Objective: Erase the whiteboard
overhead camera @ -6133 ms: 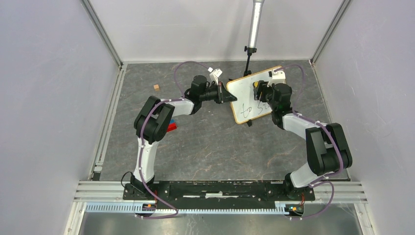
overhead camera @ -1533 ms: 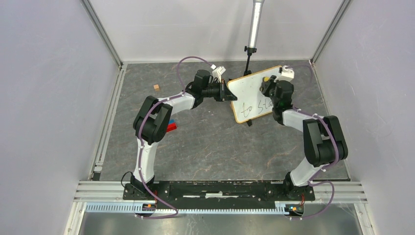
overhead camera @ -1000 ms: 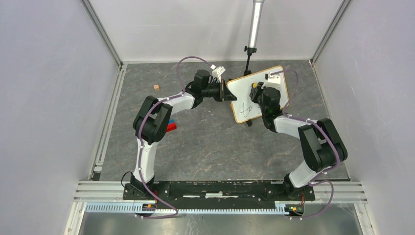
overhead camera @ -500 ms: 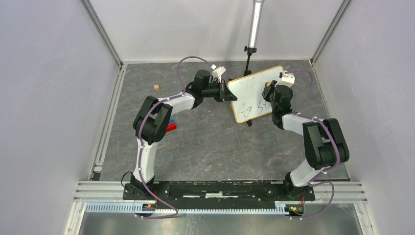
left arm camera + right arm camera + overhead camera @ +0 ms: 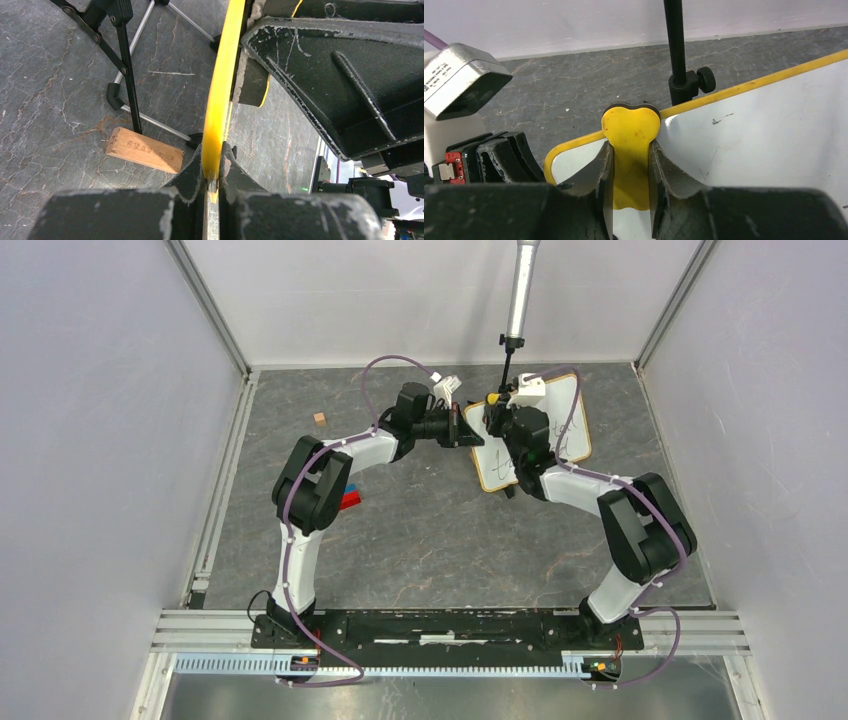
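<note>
The whiteboard (image 5: 568, 412) stands tilted at the back right of the table, with a thin yellowish frame. Dark handwriting shows on its lower part, partly hidden by my right arm. My left gripper (image 5: 466, 433) is shut on the board's left edge; in the left wrist view the jaws (image 5: 212, 176) clamp the yellow frame (image 5: 225, 65). My right gripper (image 5: 496, 406) is shut on a yellow eraser (image 5: 630, 129) and presses it at the board's top left corner. The white surface (image 5: 764, 130) there is clean.
A tripod pole (image 5: 518, 300) stands just behind the board, with its legs (image 5: 127, 65) close to it. A wooden block (image 5: 144, 150) lies by the legs. A small wooden cube (image 5: 320, 418) and red and blue blocks (image 5: 350, 500) lie to the left.
My right gripper has swept the eraser from the board's right side leftward to its top left corner. The left gripper keeps the same hold on the board's edge.
</note>
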### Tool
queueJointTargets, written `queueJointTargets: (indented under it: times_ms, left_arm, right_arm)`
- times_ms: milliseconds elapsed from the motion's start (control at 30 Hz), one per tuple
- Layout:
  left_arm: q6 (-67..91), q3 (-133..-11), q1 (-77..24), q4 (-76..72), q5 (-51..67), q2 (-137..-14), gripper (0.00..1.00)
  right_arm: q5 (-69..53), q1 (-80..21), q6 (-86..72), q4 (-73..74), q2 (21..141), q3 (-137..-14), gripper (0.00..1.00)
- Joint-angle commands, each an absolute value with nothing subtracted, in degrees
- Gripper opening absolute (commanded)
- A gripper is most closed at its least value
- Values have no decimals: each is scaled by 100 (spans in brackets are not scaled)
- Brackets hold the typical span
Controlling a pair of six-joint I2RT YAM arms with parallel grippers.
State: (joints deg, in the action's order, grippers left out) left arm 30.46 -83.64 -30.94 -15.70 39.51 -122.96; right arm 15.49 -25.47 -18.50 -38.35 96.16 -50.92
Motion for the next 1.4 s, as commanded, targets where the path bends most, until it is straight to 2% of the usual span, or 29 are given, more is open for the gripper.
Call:
queueJointTargets:
  times_ms: [0,300,533,800,933,1067,1367]
  left_arm:
    - [2268,-8267,-3160,-832,3445,-12404,2]
    - [2259,-8249,-3155,-835,3437,-12385,2]
    - [2249,-8243,-3156,-835,3445,-12366,2]
    - [2241,-8236,-3171,-835,3454,-12366,2]
    - [2232,-8236,-3164,-835,3450,-12373,2]
    - [2231,-8244,-3171,-822,3455,-12379,2]
    - [2162,-8319,-3166,-704,3406,-12393,2]
  right_arm:
    - [1737,-2390,-1922,-3640,9822,-5140,19]
    - [1609,-1411,-1950,-3623,9825,-4939,19]
    - [1614,-1385,-1969,-3830,9913,-5053,18]
    - [1917,-2286,-1567,-4368,9878,-5129,18]
    - [2264,-2215,-1576,-4130,10004,-5399,19]
    - [2002,-1831,-1935,-3961,10107,-5389,19]
    - [1719,-1655,-2071,-3792,9747,-4374,19]
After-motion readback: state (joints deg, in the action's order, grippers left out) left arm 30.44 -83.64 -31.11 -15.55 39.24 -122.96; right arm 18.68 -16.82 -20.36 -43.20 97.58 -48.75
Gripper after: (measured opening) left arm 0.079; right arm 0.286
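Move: The right gripper already holds the yellow eraser at the whiteboard's upper left corner. The whiteboard's middle lies about 7 cm to this hand's right, 4 cm back and 6 cm lower. The stand clamp sits some 3 cm right and 4 cm ahead, and the leftover "to" is roughly 2 cm right, 9 cm back and 11 cm below. From the left gripper, shut on the board's left edge, the board's middle is about 9 cm right and 1 cm ahead, level. Keep the eraser pinched in the right gripper and wipe it along the upper part of the whiteboard: sweep right about 10 cm, easing slightly forward and turning some 10 degrees clockwise, stroke back left about 6 cm, then go right again about 4 cm past the stand clamp. Hold the left gripper still, still pinching the board's left edge. ##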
